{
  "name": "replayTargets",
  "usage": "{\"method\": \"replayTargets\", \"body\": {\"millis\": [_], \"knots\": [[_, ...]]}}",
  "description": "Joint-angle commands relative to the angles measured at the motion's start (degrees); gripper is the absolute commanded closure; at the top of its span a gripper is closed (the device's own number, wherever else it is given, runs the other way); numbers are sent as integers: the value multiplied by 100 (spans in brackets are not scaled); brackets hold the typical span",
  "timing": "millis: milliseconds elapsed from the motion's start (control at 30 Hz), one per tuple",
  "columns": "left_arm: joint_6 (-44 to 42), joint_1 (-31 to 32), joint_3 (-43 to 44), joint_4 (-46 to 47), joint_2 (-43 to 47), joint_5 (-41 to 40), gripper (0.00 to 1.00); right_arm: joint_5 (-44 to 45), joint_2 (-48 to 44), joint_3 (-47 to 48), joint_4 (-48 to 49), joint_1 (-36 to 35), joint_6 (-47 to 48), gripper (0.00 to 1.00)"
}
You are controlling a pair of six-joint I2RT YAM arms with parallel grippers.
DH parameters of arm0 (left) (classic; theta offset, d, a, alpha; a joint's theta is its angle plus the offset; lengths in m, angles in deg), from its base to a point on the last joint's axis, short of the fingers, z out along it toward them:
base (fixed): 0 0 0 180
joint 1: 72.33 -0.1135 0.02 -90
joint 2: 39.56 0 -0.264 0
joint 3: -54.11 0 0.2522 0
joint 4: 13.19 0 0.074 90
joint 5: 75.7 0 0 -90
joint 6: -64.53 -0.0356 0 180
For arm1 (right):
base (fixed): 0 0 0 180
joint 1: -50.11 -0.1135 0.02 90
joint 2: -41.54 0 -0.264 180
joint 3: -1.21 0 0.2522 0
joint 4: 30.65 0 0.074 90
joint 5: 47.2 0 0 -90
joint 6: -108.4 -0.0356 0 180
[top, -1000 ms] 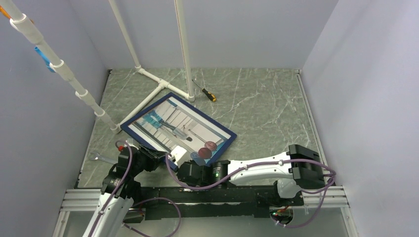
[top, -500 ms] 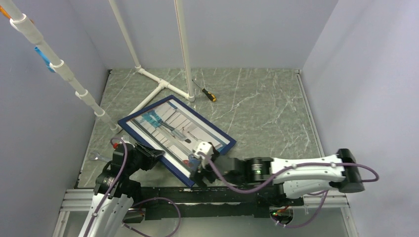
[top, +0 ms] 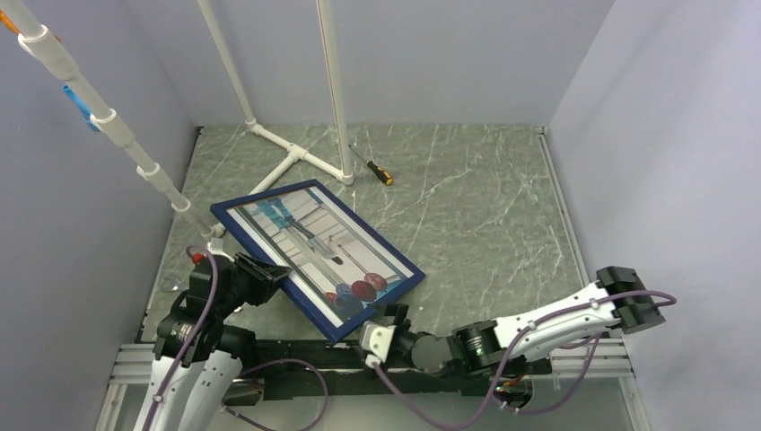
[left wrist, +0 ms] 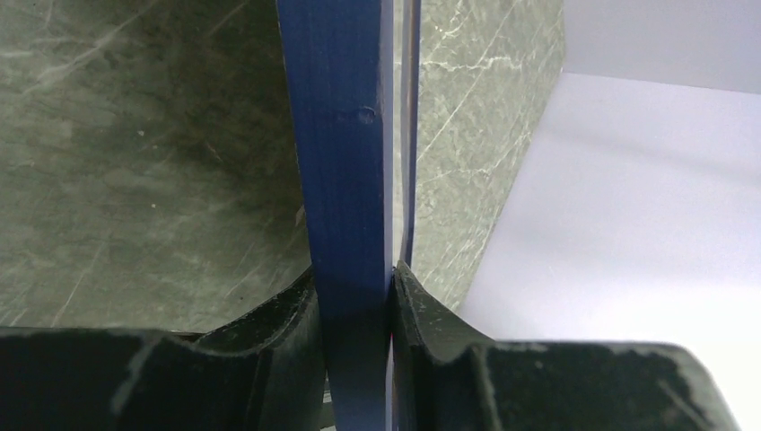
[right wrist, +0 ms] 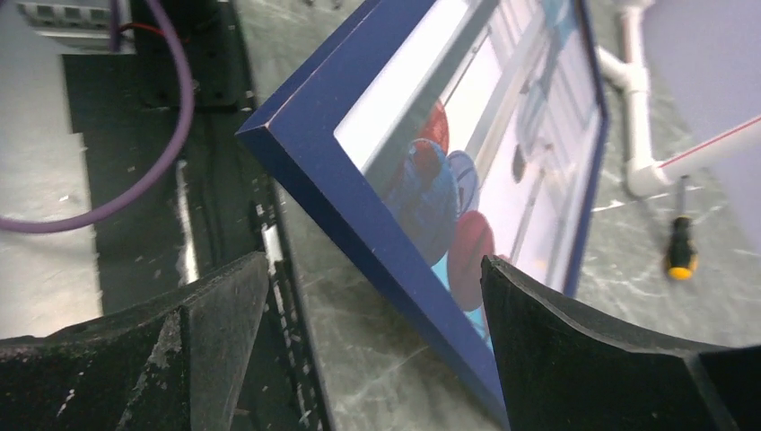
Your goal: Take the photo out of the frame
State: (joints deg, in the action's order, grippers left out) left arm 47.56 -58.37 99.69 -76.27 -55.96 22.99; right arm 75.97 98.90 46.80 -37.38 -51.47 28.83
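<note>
The dark blue frame (top: 370, 229) is held tilted over the near left of the table, with the photo (top: 314, 251) still showing behind its front. My left gripper (top: 269, 280) is shut on the frame's left edge. In the left wrist view the moulding (left wrist: 345, 180) is pinched between both pads of the left gripper (left wrist: 354, 296). My right gripper (top: 388, 321) stands open just short of the frame's near corner. In the right wrist view that corner (right wrist: 341, 189) and the photo's red balls (right wrist: 467, 180) lie beyond the right gripper's (right wrist: 375, 262) wide-apart fingers, with nothing in them.
A yellow-handled screwdriver (top: 379, 173) lies at the back, beside the white pipe structure (top: 296, 154) (right wrist: 642, 90). A slanted white pipe (top: 108, 121) runs along the left wall. The black base rail (top: 314, 355) lines the near edge.
My right gripper has opened, let go of the frame's near end and drawn back toward the near edge. The frame has risen in the left gripper's grip.
</note>
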Motion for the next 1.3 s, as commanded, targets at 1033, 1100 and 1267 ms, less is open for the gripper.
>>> {"method": "replayTargets", "body": {"millis": [1033, 1100, 1267], "knots": [[-184, 19, 783, 285, 120, 90, 27, 2191, 2373, 684, 3567, -274, 1993, 79], [-360, 13, 961, 239, 120, 15, 23, 2139, 2197, 667, 3332, -275, 1804, 85], [-991, 15, 1670, 70, 133, -353, 19, 1846, 1502, 603, 2605, -258, 1138, 98]]}}
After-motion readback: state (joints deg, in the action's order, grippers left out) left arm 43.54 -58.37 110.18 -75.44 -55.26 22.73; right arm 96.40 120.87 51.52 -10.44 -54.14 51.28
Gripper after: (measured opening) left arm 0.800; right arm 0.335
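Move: Around the raised near corner of the photo frame: the right hand, open, has the rim beside it about 5 cm to its left and 3 cm ahead, level with it. The frame's middle is some 14 cm ahead and 16 cm left, a little lower; its right corner about 10 cm ahead, 8 cm right and well below. From the left hand, already gripping the long left rim, that near-corner rim lies about 12 cm back and 14 cm right, level. Reaching left about 5 cm and a little forward, the right hand rolls some 25 degrees, its forward side rising, and closes on the frame's short rim beside the near corner, then eases slightly up and back to the right with it. The left hand, after nearly holding still, lets go of the long rim and rises clear, about 8 cm in all, tipping its fingertips up. ##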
